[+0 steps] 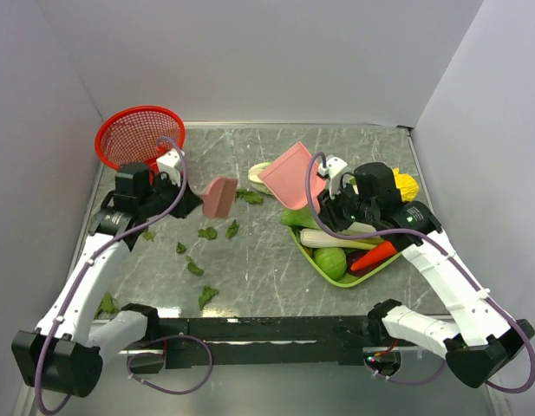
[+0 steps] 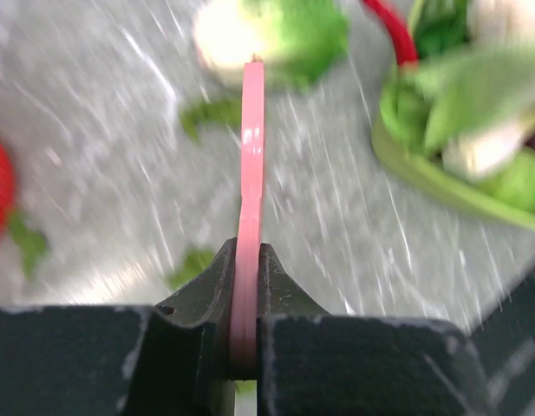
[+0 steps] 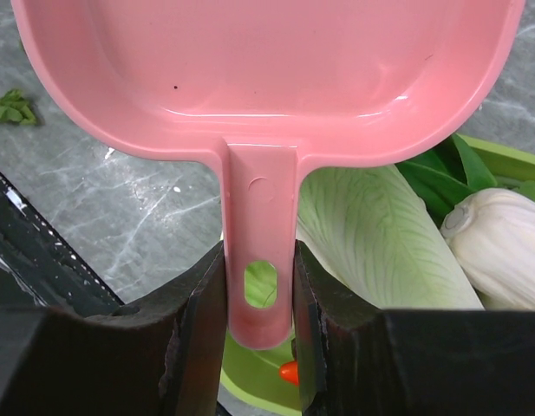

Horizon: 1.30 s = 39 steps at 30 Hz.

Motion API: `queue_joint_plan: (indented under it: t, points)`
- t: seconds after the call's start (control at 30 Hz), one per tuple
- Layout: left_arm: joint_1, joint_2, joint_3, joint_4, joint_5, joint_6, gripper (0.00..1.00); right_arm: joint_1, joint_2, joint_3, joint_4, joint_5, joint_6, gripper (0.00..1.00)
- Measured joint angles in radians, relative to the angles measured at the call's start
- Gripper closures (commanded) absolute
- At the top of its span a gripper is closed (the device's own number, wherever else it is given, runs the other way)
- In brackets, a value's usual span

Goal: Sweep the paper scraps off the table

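Observation:
Several dark green paper scraps (image 1: pixel 207 232) lie scattered over the left half of the marble table (image 1: pixel 276 269). One more scrap (image 1: pixel 250 197) lies between the two tools. My left gripper (image 1: pixel 191 203) is shut on a flat pink scraper (image 1: pixel 219 197), which it holds on edge above the scraps. The left wrist view shows the scraper (image 2: pixel 251 156) clamped between the fingers of the left gripper (image 2: pixel 247 260), with blurred scraps (image 2: pixel 211 113) beyond. My right gripper (image 1: pixel 329 192) is shut on the handle of the pink dustpan (image 1: pixel 291 174). In the right wrist view the right gripper (image 3: pixel 260 286) grips that handle, and the dustpan (image 3: pixel 267 78) fills the top of the view.
A red mesh basket (image 1: pixel 139 136) stands at the back left corner. A lime green tray (image 1: pixel 358 276) of toy vegetables sits on the right, under the right arm. A pale cabbage (image 1: pixel 260 171) lies beside the dustpan. White walls enclose three sides.

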Motion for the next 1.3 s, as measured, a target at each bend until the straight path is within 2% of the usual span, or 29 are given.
queue_joint_plan:
  t: [0.1,0.33,0.5,0.7,0.97,1.17,1.3]
  points:
    - [0.0,0.019,0.013,0.11,-0.033,-0.039,0.99,0.0,0.0,-0.001,0.01,-0.003,-0.004,1.0]
    - [0.003,0.33,0.056,0.309,-0.165,-0.278,0.99,0.0,-0.017,-0.037,0.032,0.026,-0.032,1.0]
    - [0.003,0.455,0.067,0.404,-0.173,-0.415,0.99,0.011,-0.02,-0.057,0.016,0.01,-0.07,1.0]
    - [0.003,0.538,0.082,0.475,-0.15,-0.488,0.99,0.111,-0.038,-0.148,-0.035,-0.019,-0.095,1.0]
    - [0.003,0.564,0.089,0.424,-0.187,-0.478,0.99,0.148,0.002,-0.15,-0.04,-0.031,-0.082,1.0]
    - [0.003,0.545,0.13,0.253,-0.237,-0.356,0.99,0.225,0.051,-0.163,-0.001,0.0,-0.023,1.0]
    - [0.003,0.451,0.104,0.15,-0.3,-0.254,0.99,0.265,0.117,-0.162,0.018,0.017,-0.002,1.0]
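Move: From the left hand, with the brush, the far paper scrap lies some 13 cm ahead, 14 cm right and 21 cm below. The middle scrap is about 2 cm ahead and 9 cm right, the inner scrap 1 cm ahead and 2 cm right; the cabbage is 18 cm ahead and 23 cm right. From the right hand, holding the dustpan, the middle scrap lies 7 cm ahead, 27 cm left, 25 cm below. Forward and down, after a short lift, the left hand carries the brush out some 14 cm, turning about 20 degrees counter-clockwise, then draws back about 4 cm and leftward, its head now beside the far scrap. The right hand keeps its grip on the dustpan, lowering it about 9 cm while drawing back and left towards the middle scrap. ##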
